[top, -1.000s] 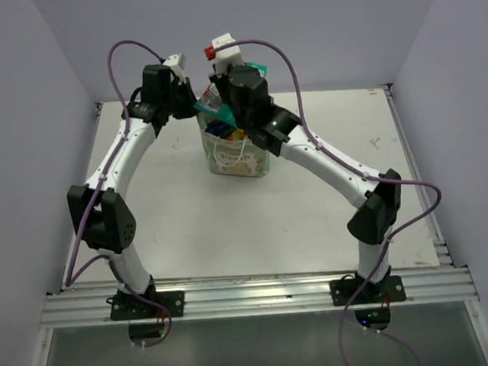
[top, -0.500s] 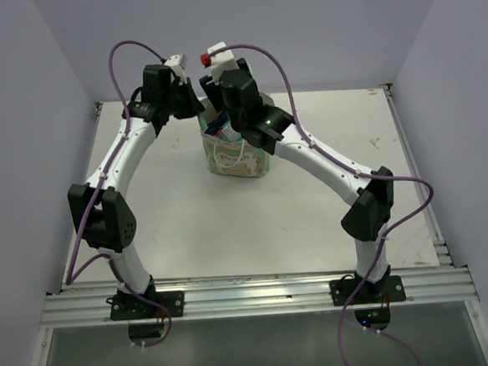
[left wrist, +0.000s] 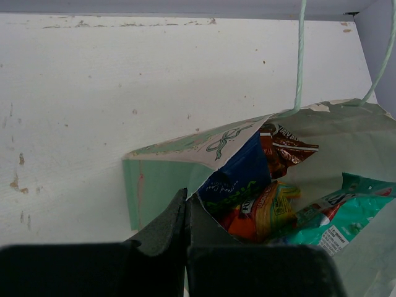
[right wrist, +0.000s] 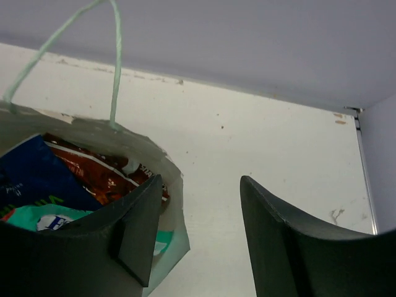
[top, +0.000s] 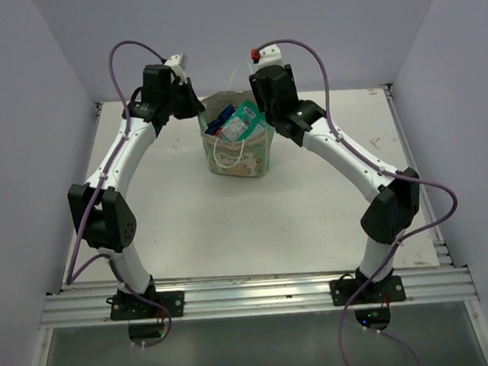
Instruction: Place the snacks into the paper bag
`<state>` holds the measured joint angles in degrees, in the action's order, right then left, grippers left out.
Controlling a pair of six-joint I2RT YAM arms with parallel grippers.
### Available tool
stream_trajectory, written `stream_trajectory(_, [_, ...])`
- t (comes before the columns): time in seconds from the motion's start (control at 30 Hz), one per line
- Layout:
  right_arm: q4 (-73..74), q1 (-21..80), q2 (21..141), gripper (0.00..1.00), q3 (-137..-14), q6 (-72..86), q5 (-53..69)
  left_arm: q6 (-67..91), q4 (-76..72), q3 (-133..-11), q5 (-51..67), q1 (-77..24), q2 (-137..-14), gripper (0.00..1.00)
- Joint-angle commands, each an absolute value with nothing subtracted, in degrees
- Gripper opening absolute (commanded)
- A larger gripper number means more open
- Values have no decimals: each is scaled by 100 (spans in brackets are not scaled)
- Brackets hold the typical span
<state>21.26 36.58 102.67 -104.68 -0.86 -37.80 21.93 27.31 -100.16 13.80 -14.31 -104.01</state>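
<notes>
The paper bag (top: 241,162) stands upright at the middle back of the table with its mouth open. Several snacks lie inside it: a dark blue packet (left wrist: 238,176), a red packet (left wrist: 281,148), an orange-yellow packet (left wrist: 263,210) and a teal-white packet (left wrist: 343,210) on top. My left gripper (left wrist: 186,198) is shut on the bag's left rim (left wrist: 161,179). My right gripper (right wrist: 201,182) hangs open and empty just above the bag's right rim (right wrist: 154,154), one finger over the red packet (right wrist: 99,170), the other over bare table.
The bag's back string handle sticks up above its mouth; the front one hangs down over its front. The back wall rises close behind the bag. A metal rail (top: 252,295) with both arm bases runs along the near edge.
My right gripper opened, let go of the teal-white packet into the bag, then sank and shifted right from above the bag's mouth. The left arm kept still.
</notes>
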Motion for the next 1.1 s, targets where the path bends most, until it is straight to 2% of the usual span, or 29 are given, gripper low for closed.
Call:
stream_trajectory(0.0, [2224,3621,10344,57,-10371,228,-3665,2224,2531,-10011,1485,-1433,-10178,0])
stream_trajectory(0.37, [2233,3349,10652,52,-10029,404,-3437,2197,2540,-9905,1459,-1433,-10151,0])
stream_trajectory(0.47, [2285,3261,10696,30,-9870,509,-3279,2188,2549,-9853,1450,-1433,-10134,0])
stream_trajectory(0.5, [2329,3235,10714,18,-9835,527,-3200,2180,2540,-9792,1468,-1433,-10116,0])
stream_trajectory(0.6, [2434,3226,10696,0,-9844,501,-3147,2171,2540,-9625,1433,-1433,-10011,0])
stream_trajectory(0.73, [2592,3226,10442,0,-10054,378,-3023,2215,2663,-9475,1205,-1468,-9695,0])
stream_trajectory(0.9, [3619,3269,10188,0,-10844,378,-2883,2477,2804,-9141,984,-1617,-9037,0])
stream_trajectory(1.07, [4262,3463,9800,0,-11083,501,-2883,2645,3023,-8825,949,-1819,-8623,0])
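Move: Almost straight below the right hand, about 9 cm down and 1 cm farther out, is the right rim of the paper bag, between its half-open fingers' way. Inside the bag the teal packet lies some 7 cm to that hand's left, 2 cm back and 14 cm below, with the blue packet another 7 cm left of the teal one and slightly farther out. The left hand already pinches the left rim; the right rim is roughly 20 cm to its right, level ahead and 2 cm lower. Sinking some 9 cm with its fingers tipping downward, the right hand comes down over the bag's right rim and shuts on it, then draws back and up about 3 cm each. The left hand waits with its grip kept on the left rim until the right has closed, then pulls that rim back about 6 cm, quickening, and rises slightly. ##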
